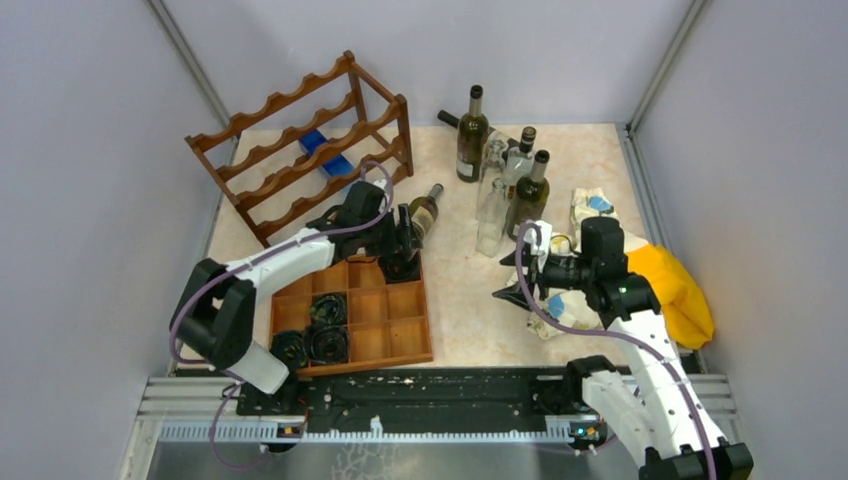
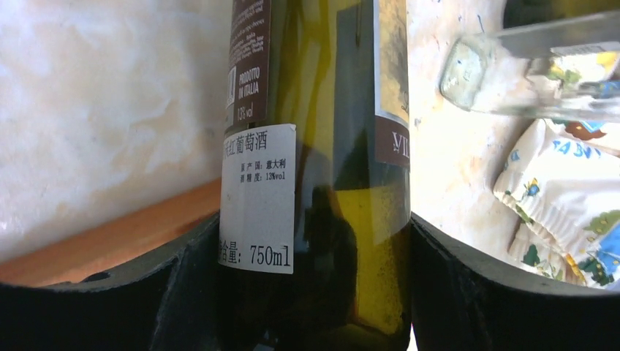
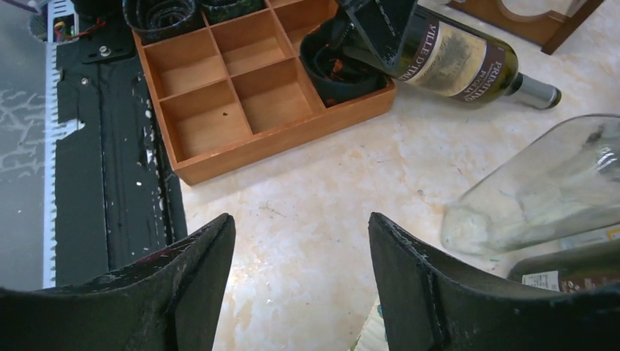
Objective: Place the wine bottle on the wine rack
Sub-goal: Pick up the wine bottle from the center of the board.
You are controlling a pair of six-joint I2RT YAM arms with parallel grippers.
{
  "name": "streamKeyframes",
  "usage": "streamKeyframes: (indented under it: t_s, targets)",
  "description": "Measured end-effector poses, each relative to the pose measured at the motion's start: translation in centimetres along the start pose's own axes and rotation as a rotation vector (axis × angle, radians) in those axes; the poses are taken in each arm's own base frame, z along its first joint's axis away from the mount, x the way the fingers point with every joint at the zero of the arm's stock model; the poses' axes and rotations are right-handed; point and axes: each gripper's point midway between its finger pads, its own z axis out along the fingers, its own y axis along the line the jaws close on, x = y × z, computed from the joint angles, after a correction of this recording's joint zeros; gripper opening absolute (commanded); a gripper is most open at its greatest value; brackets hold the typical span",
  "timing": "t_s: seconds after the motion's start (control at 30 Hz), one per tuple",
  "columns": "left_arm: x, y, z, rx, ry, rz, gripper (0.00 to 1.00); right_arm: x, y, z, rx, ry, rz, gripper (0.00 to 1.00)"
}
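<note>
A green wine bottle [image 1: 425, 212] with a brown label lies nearly level at the far right corner of the tray, its neck pointing away to the right. My left gripper [image 1: 400, 238] is shut on its lower body. In the left wrist view both fingers press the glass [image 2: 322, 146] from either side. The right wrist view shows the same bottle [image 3: 460, 62]. The dark reddish-brown wine rack [image 1: 300, 150] stands at the far left, just behind the left gripper. My right gripper [image 3: 301, 227] hangs open over bare table at the right [image 1: 515, 285], holding nothing.
The orange-brown compartment tray [image 1: 400, 300] sits near the front with black rolls [image 1: 325, 330] in it. Several upright bottles, dark [image 1: 472, 135] and clear [image 1: 492, 195], stand at the back centre. A yellow cloth [image 1: 680, 290] and patterned cloth [image 1: 590, 210] lie at right. A blue object [image 1: 328, 152] lies under the rack.
</note>
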Motion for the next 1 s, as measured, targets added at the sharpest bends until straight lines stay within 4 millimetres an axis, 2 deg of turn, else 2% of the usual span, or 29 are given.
streamKeyframes:
  t_s: [0.27,0.47,0.67,0.83,1.0]
  targets:
    - [2.3,-0.2,-4.0,0.090,-0.010,0.003,0.00,1.2,0.8,0.9,-0.080,-0.040,-0.083,0.65]
    - [4.4,-0.5,-6.5,0.174,-0.002,0.001,0.00,1.6,0.1,1.5,-0.102,-0.043,-0.168,0.65]
    - [7.1,-0.4,-9.8,0.244,0.014,0.014,0.00,2.5,-0.2,2.6,-0.130,-0.021,-0.264,0.65]
    - [8.4,-0.7,-11.6,0.290,0.046,0.045,0.00,2.5,-0.3,3.6,-0.149,-0.014,-0.337,0.67]
    - [10.0,-1.1,-12.3,0.347,0.107,0.082,0.00,2.9,-0.6,4.9,-0.158,0.001,-0.409,0.69]
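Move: The left gripper already holds the wine bottle near its base; the bottle's middle lies about 8 cm ahead, 4 cm right and 4 cm below. The open right gripper waits some 15 cm back, 20 cm right and 12 cm higher; from it the bottle is roughly 23 cm ahead, 16 cm left and 16 cm down. From the left hand, the wooden tray sits 13 cm back, 9 cm left, and the rack 16 cm ahead, 21 cm left. Draw the left gripper back about 15 cm over the wooden tray, easing a little left and up, keeping the bottle pinched by its base. Turn the wrist some 20 degrees, clockwise with its left side dipping, so the neck swings towards the right gripper. Meanwhile lower the open right hand about 4 cm and shift it left towards the bottle, rolling its wrist. ##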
